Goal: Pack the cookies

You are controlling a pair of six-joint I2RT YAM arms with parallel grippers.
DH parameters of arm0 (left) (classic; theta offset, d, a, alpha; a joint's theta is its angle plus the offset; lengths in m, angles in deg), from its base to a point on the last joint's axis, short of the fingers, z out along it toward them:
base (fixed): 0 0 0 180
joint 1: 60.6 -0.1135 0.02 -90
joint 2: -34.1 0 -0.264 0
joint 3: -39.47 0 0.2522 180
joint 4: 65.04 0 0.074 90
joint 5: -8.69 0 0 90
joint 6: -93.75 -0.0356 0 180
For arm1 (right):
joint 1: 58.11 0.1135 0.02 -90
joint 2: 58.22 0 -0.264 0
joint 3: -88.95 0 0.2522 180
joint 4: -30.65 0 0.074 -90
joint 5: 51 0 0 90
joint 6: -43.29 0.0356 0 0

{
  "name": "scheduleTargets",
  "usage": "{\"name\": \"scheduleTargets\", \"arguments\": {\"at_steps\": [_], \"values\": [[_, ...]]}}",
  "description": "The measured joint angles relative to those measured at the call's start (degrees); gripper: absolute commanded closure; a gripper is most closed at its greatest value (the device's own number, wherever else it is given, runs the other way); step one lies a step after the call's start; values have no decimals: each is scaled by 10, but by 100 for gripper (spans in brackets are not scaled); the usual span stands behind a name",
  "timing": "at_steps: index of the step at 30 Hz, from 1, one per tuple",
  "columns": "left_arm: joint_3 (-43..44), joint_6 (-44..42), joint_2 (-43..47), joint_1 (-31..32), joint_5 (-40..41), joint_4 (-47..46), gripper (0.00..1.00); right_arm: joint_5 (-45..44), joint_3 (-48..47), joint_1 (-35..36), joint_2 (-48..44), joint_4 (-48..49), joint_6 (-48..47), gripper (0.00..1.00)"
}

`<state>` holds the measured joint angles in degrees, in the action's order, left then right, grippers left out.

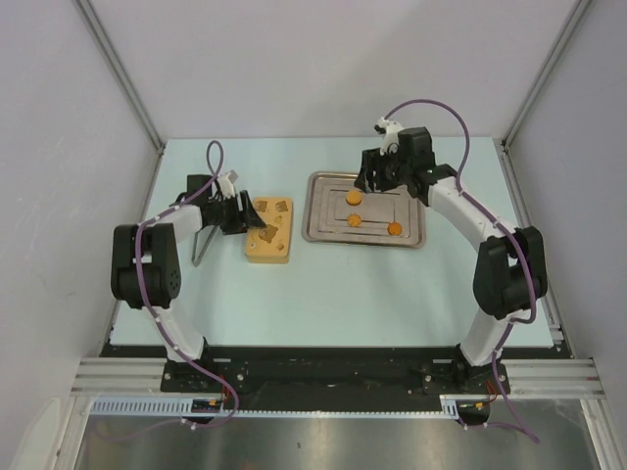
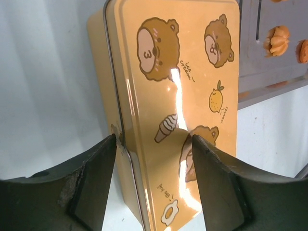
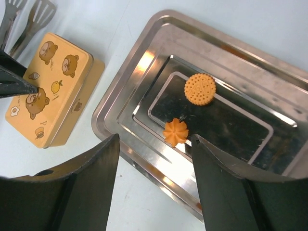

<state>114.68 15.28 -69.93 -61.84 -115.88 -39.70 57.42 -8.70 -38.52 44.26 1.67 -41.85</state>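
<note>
Three orange cookies (image 1: 354, 198) lie in the steel tray (image 1: 323, 227). The right wrist view shows a flower-shaped cookie (image 3: 175, 132) and a round dotted one (image 3: 200, 89). My right gripper (image 3: 155, 139) hangs open over the tray's far rim, and the flower cookie sits just beyond its right fingertip; nothing lies between the fingers. A yellow bear-print tin (image 2: 192, 72) stands left of the tray. My left gripper (image 2: 154, 144) is open astride the tin's lid edge. Its left finger (image 2: 103, 159) touches the tin's side and the right one is over the lid.
Metal tongs (image 1: 201, 245) lie on the table left of the tin (image 1: 269, 232), and their slotted ends show beyond the tin in the right wrist view. The white walls of the enclosure stand on three sides of the pale table.
</note>
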Motion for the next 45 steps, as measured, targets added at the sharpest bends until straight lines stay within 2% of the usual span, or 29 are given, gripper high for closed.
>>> {"name": "scheduleTargets", "arguments": {"at_steps": [5, 6, 11, 13, 15, 20, 22, 29, 34, 45], "values": [[0, -14, 34, 3, 26, 27, 28, -18, 1, -7, -42, -4, -21, 29], [0, -16, 42, 3, 30, 30, 28, -22, 1, -9, -49, -4, -24, 22], [6, -34, 96, 2, 62, 42, 26, -47, 10, -21, -94, -2, -35, 14], [12, -43, 118, 2, 76, 43, 22, -62, 18, -26, -112, 0, -36, 5], [18, -51, 141, 2, 91, 43, 16, -78, 27, -34, -131, 1, -37, 0], [22, -71, 202, 1, 127, 37, 2, -110, 39, -65, -169, 2, -39, 0], [22, -75, 223, -1, 138, 31, 0, -120, 44, -87, -184, 0, -38, 0], [29, -90, 282, -7, 153, 16, 0, -159, 50, -134, -210, -9, -35, 0], [40, -93, 305, -7, 152, 3, 0, -198, 64, -137, -230, -12, -37, 0], [28, -93, 368, -7, 154, -32, 0, -221, 68, -139, -299, -12, -53, 0]]}}
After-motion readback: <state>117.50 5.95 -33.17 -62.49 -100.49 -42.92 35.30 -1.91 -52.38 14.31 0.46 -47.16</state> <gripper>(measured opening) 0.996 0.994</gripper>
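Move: Under the left hand's spread fingers lies the closed bear-print tin, its middle about 4 cm to the right, level in reach and some 3 cm lower; the tongs lie about 10 cm to that hand's left and 4 cm farther out. From the right hand the tin is roughly 23 cm left, 3 cm back and 15 cm down. Some 17 cm beneath that hand, the star cookie is 2 cm ahead and 1 cm left, the round one 8 cm ahead and 1 cm left. Lifting away from the tin, the left hand climbs about 26 cm with a short drift left, its fingers tipping up towards level and spreading fully. The empty right hand leaves too, sweeping some 19 cm right across the tray while rising nearly as far, turning clockwise, tipping up and opening wide, then easing back slightly. ##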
